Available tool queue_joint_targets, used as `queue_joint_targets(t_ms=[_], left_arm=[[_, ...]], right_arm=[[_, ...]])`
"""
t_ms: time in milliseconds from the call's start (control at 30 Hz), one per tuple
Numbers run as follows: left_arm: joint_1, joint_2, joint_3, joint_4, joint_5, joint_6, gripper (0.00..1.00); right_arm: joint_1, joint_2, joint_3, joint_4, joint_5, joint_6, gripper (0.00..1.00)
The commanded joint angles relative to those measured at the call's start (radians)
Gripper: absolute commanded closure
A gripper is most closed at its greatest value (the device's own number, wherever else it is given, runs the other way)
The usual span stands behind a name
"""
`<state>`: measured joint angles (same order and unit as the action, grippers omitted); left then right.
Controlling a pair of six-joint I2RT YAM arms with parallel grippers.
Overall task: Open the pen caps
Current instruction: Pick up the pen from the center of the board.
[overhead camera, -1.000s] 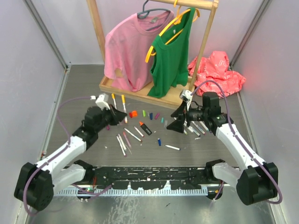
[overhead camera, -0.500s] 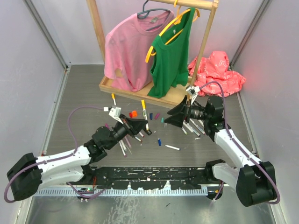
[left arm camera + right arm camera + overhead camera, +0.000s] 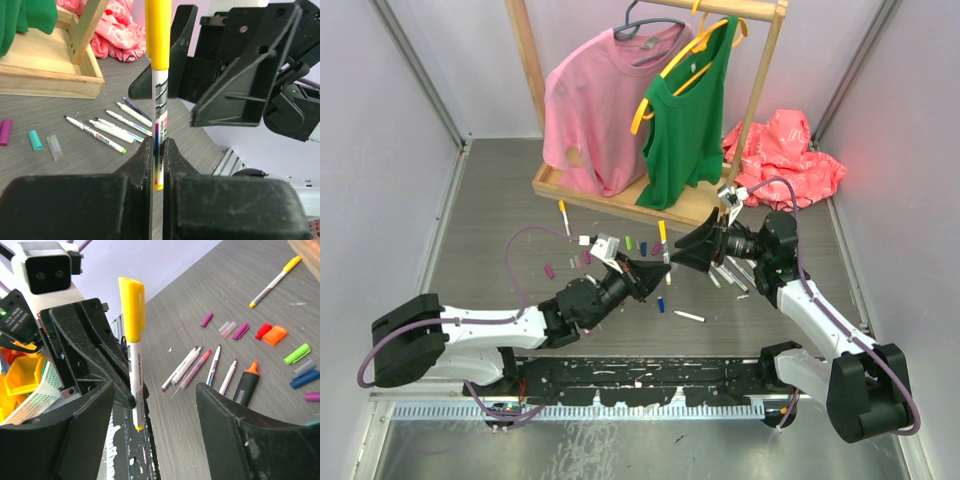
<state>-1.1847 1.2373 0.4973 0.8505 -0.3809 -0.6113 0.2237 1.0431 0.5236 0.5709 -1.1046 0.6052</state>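
My left gripper (image 3: 158, 160) is shut on the lower barrel of a white marker (image 3: 159, 112), holding it upright. Its yellow pen cap (image 3: 158, 35) (image 3: 132, 305) is on, pointing up. From above, the left gripper (image 3: 653, 272) and the right gripper (image 3: 680, 250) meet at this marker (image 3: 665, 255). The right gripper (image 3: 155, 390) is open, and the marker (image 3: 136, 375) stands between its fingers, close to the left one; I cannot tell if it touches. Loose pen caps lie on the table: purple (image 3: 206, 319), red (image 3: 263, 330), orange (image 3: 275, 334), green (image 3: 297, 353).
Several uncapped pens (image 3: 190, 367) and an orange highlighter (image 3: 245, 385) lie on the table, with more pens (image 3: 107, 130) and a teal cap (image 3: 35, 140) nearby. A capped yellow marker (image 3: 563, 215) lies by the wooden clothes rack (image 3: 610, 195). A red bag (image 3: 785, 150) sits at the back right.
The left arm has swung right and forward, carrying the marker up to the right gripper. The right gripper has shifted slightly left and its jaws have narrowed a little.
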Motion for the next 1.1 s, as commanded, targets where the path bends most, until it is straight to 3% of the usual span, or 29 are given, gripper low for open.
queue_joint_targets(t_ms=[0,233,500,600,733,867,1067], left_arm=[[-0.028,0.025,0.059,0.088,-0.078,0.024,1.0],[-0.053,0.096,0.09,0.087,-0.103,0.008,1.0],[-0.066,0.118,0.112,0.087,-0.105,0.0,1.0],[-0.067,0.124,0.115,0.087,-0.11,0.0,1.0],[-0.067,0.126,0.111,0.088,-0.112,0.01,0.99],[-0.067,0.1,0.093,0.077,-0.105,0.031,0.73],[-0.062,-0.027,0.03,0.022,-0.094,0.056,0.46]], right_arm=[[0.016,-0.001,0.029,-0.064,0.033,-0.076,0.31],[0.027,-0.005,0.027,-0.058,0.022,-0.058,0.39],[0.05,0.002,0.025,-0.086,0.034,-0.084,0.59],[0.061,0.004,0.029,-0.099,0.03,-0.101,0.7],[0.06,0.002,0.045,-0.132,0.016,-0.134,0.92],[0.061,0.001,0.081,-0.223,0.019,-0.209,0.99],[0.058,-0.001,0.139,-0.397,0.039,-0.369,0.99]])
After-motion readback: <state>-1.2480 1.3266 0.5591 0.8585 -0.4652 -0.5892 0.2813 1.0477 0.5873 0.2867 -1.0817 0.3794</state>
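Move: The yellow-capped pen stands upright, held low on its barrel in the left fingers; its middle is about 4 cm left of the open right gripper's point, 1 cm back and 1 cm above it. From the right hand, a loose white pen lies roughly 5 cm ahead, 2 cm right and 17 cm down, and a blue cap some 9 cm ahead, 5 cm left, equally low. The left hand has the right gripper about 4 cm to its right, 1 cm ahead and 2 cm higher. The capped pen is carried upright by the left hand about 2.5 cm right and slightly down, in between the right fingers, while the right hand sinks some 2 cm, easing left and back about 1 cm, and closes until its tips pinch the white barrel below the cap. Only then do the left fingers open about halfway and let go, that hand just starting to edge back left. ##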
